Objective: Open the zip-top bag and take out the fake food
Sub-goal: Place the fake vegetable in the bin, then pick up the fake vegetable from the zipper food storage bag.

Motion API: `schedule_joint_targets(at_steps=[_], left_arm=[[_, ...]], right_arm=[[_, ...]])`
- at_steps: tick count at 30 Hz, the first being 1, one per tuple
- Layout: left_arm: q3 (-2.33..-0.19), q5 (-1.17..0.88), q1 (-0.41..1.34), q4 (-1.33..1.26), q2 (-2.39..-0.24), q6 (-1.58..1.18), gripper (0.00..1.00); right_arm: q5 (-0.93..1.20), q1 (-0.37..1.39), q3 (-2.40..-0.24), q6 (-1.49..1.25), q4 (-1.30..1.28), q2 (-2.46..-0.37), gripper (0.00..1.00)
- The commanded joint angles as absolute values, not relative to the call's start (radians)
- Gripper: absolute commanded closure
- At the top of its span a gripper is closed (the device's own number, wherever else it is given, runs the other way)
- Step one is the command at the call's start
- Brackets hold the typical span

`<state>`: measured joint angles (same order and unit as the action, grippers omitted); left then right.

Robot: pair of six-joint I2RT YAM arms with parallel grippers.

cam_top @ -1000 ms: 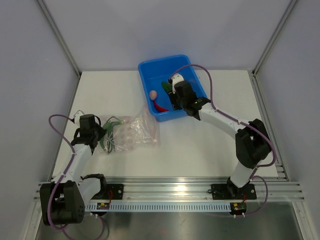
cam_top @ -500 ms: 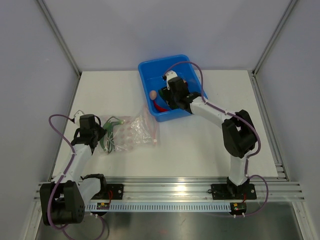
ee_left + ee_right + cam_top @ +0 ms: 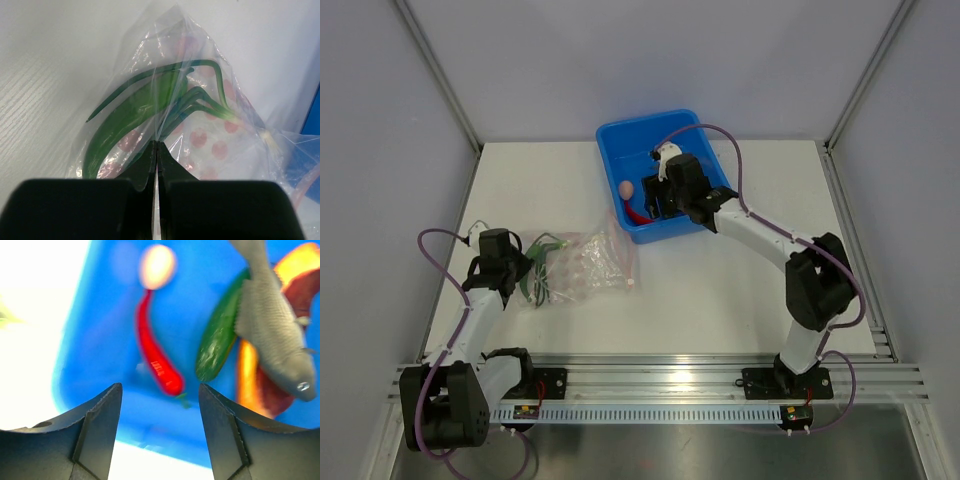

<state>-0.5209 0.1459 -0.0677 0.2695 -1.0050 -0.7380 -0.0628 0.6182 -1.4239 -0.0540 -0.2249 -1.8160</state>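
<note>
The zip-top bag (image 3: 585, 265) lies crumpled on the white table, left of centre. My left gripper (image 3: 157, 145) is shut on a fold of its clear plastic at the bag's left end (image 3: 527, 272). Inside the bag I see a green onion (image 3: 200, 102) and a green chilli (image 3: 125, 120). My right gripper (image 3: 160, 390) hangs open and empty over the blue tub (image 3: 620, 135). In the tub lie more fake food: a red chilli (image 3: 157, 357), a pale egg (image 3: 156, 265), a green cucumber (image 3: 220, 337), a grey fish (image 3: 272, 335) and an orange slice (image 3: 248, 375).
The blue tub (image 3: 100, 340) stands at the back of the table, right of the bag. Grey walls with metal posts close in the table on three sides. A metal rail (image 3: 660, 375) with both arm bases runs along the near edge.
The right gripper's jaws have spread wider over the tub, and its wrist swung a little left and then back. The left gripper and the bag have stayed put.
</note>
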Motion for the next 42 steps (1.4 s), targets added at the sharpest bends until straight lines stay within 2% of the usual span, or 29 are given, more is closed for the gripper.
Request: schedule_joint_targets(at_steps=[1, 4, 10, 15, 19, 42], left_arm=[[-0.525, 0.135, -0.072, 0.235, -1.002, -0.726, 1.00], [-0.525, 0.133, -0.072, 0.232, -1.006, -0.724, 1.00], [-0.528, 0.133, -0.072, 0.236, -1.005, -0.724, 1.00], [-0.529, 0.140, -0.072, 0.239, -1.005, -0.722, 1.00], [-0.529, 0.138, -0.074, 0.239, -1.006, -0.722, 1.00], [-0.532, 0.133, -0.072, 0.239, -1.017, -0.718, 1.00]], right_arm=[[0.095, 0.632, -1.401, -0.167, -0.195, -1.680, 0.30], [0.078, 0.690, -1.368, -0.170, -0.225, -1.635, 0.30], [-0.101, 0.813, -1.325, -0.169, -0.284, -1.606, 0.33], [-0.155, 0.847, -1.284, -0.178, -0.253, -1.626, 0.44], [-0.213, 0.877, -1.282, -0.170, -0.278, -1.655, 0.46], [-0.224, 0.980, -1.341, -0.134, -0.213, -1.825, 0.53]])
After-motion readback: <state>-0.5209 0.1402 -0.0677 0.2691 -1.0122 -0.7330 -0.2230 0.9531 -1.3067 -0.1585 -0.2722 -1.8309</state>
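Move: My empty right hand is open over the near end of the bin and goes for the zip-top bag's open mouth, about 13 cm back, 8 cm to the left and some 8 cm below. The red pepper lies about 5 cm left and 1 cm back of this hand, the cucumber roughly 4 cm ahead and 2 cm right, both about 7 cm below. From my left hand, that mouth is some 24 cm to the right and level fore-and-aft. With the cucumber already let go, I lift my right hand about 6 cm while drawing it back and left over the bin's near rim. Once clear, I sink it some 12 cm on the near side, down towards the bag's open mouth, narrowing the fingers partway to about half open. My left hand stays put, still pinching the bag shut-fingered. ##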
